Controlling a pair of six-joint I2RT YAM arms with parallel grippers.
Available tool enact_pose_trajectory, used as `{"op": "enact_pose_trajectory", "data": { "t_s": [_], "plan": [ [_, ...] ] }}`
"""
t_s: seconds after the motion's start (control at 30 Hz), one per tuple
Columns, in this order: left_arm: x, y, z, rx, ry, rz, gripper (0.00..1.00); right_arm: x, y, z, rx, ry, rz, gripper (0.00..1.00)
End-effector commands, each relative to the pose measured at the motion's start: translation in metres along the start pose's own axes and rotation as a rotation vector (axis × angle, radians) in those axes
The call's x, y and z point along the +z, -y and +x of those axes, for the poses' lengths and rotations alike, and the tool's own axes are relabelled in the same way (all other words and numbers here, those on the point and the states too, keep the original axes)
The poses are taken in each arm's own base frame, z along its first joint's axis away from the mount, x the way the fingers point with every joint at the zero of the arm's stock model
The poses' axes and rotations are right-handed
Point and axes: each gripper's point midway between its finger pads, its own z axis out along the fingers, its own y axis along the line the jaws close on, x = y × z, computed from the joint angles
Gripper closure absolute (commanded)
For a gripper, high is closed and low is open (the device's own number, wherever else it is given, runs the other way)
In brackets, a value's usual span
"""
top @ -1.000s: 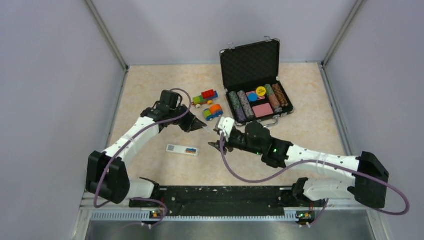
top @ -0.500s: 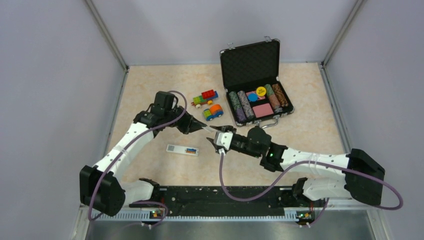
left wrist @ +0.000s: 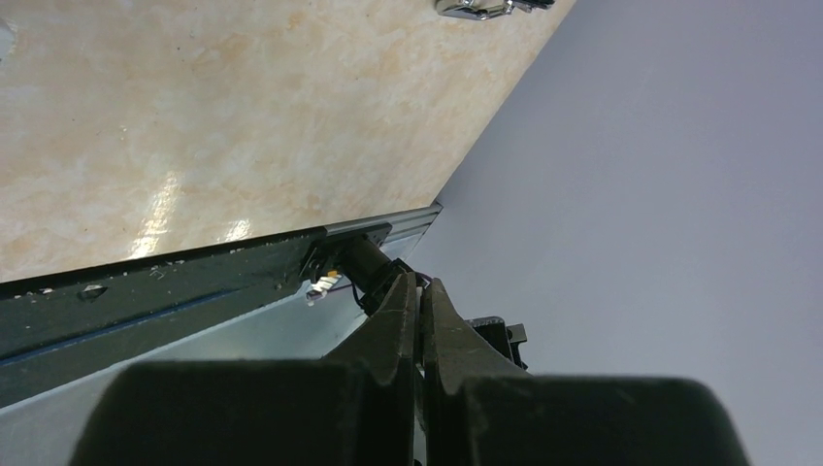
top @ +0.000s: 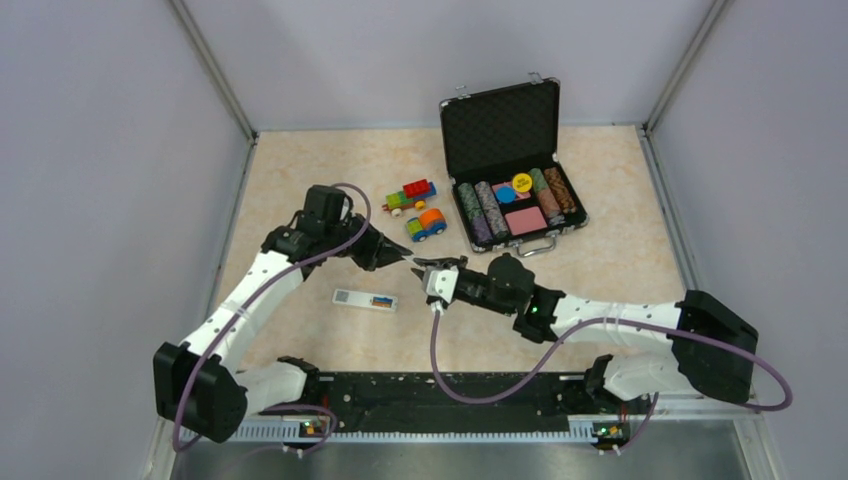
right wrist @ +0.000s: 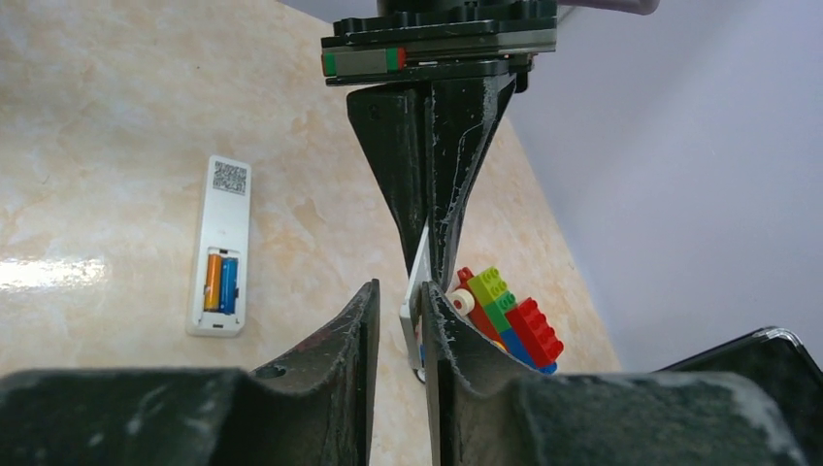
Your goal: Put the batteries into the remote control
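The white remote control (top: 365, 299) (right wrist: 220, 248) lies back-up on the table with its battery bay uncovered. Both batteries sit side by side in the bay, one orange (right wrist: 213, 282) and one blue (right wrist: 229, 283). To its right and above the table, my left gripper (top: 405, 261) (left wrist: 419, 286) is shut on a thin white cover piece (right wrist: 415, 291), held on edge. My right gripper (top: 426, 268) (right wrist: 400, 286) faces it, jaws narrowly open around the cover's free end. The cover rests against one finger (right wrist: 442, 320), with a gap to the other.
Two colourful brick toy vehicles (top: 410, 195) (top: 427, 224) stand just behind the grippers. An open black case (top: 500, 120) of poker chips sits at the back right. Grey walls close in the table on three sides, and a black rail (top: 440, 390) runs along the near edge.
My right gripper has moved left to meet the left gripper and its jaws have narrowed around the cover. The left arm shifted slightly. The remote has not moved.
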Motion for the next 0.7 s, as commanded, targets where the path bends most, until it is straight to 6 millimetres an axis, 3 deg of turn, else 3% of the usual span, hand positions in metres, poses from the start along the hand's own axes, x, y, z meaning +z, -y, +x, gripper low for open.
{"op": "enact_pose_trajectory", "data": {
  "t_s": [0.0, 0.1, 0.13, 0.3, 0.37, 0.47, 0.6, 0.67],
  "plan": [
    [-0.010, 0.007, 0.005, 0.019, 0.016, 0.044, 1.00, 0.009, 0.020, -0.032, 0.039, 0.077, 0.040, 0.84],
    [-0.011, 0.010, 0.005, 0.026, 0.022, 0.059, 1.00, 0.009, 0.029, -0.041, 0.069, 0.103, 0.075, 1.00],
    [-0.012, 0.010, 0.005, 0.027, 0.023, 0.063, 0.97, 0.010, 0.031, -0.041, 0.082, 0.099, 0.082, 1.00],
    [-0.017, 0.010, -0.001, 0.064, 0.080, 0.086, 0.43, 0.014, 0.038, -0.038, 0.252, 0.029, 0.113, 1.00],
    [-0.020, 0.005, -0.009, 0.095, 0.138, 0.073, 0.32, 0.013, 0.036, -0.033, 0.369, -0.019, 0.115, 1.00],
    [-0.030, -0.021, -0.036, 0.164, 0.309, -0.015, 0.28, 0.008, 0.033, -0.016, 0.578, -0.135, 0.141, 1.00],
    [-0.067, -0.066, -0.092, 0.263, 0.622, -0.212, 0.28, 0.000, 0.017, 0.000, 0.898, -0.214, 0.112, 1.00],
    [-0.082, -0.079, -0.112, 0.359, 0.710, -0.281, 0.28, -0.003, 0.010, 0.014, 1.097, -0.241, 0.118, 1.00]
  ]
}}
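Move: The left fingers still hold the battery cover, whose middle is about 2 cm right of the left hand point; the remote control lies roughly 10 cm to that hand's left, nearly level fore and aft, some 20 cm lower. For the right hand, the cover's middle is about 2 cm left and 1 cm ahead, at its own height, between its part-open fingers. From the right hand, the remote is about 11 cm left and 1 cm back, the toy car about 18 cm ahead and 1 cm right, both some 20 cm down. The right fingers close the rest of the way and pinch the battery cover's near end in mid-air, then the left fingers open wide and let go. The right hand lifts about 3 cm and sinks back a little, easing slightly forward and rolling some 35 degrees, top forward. The left hand swings away about 8 cm to its left, towards the remote, its fingers turning to point more forward. ##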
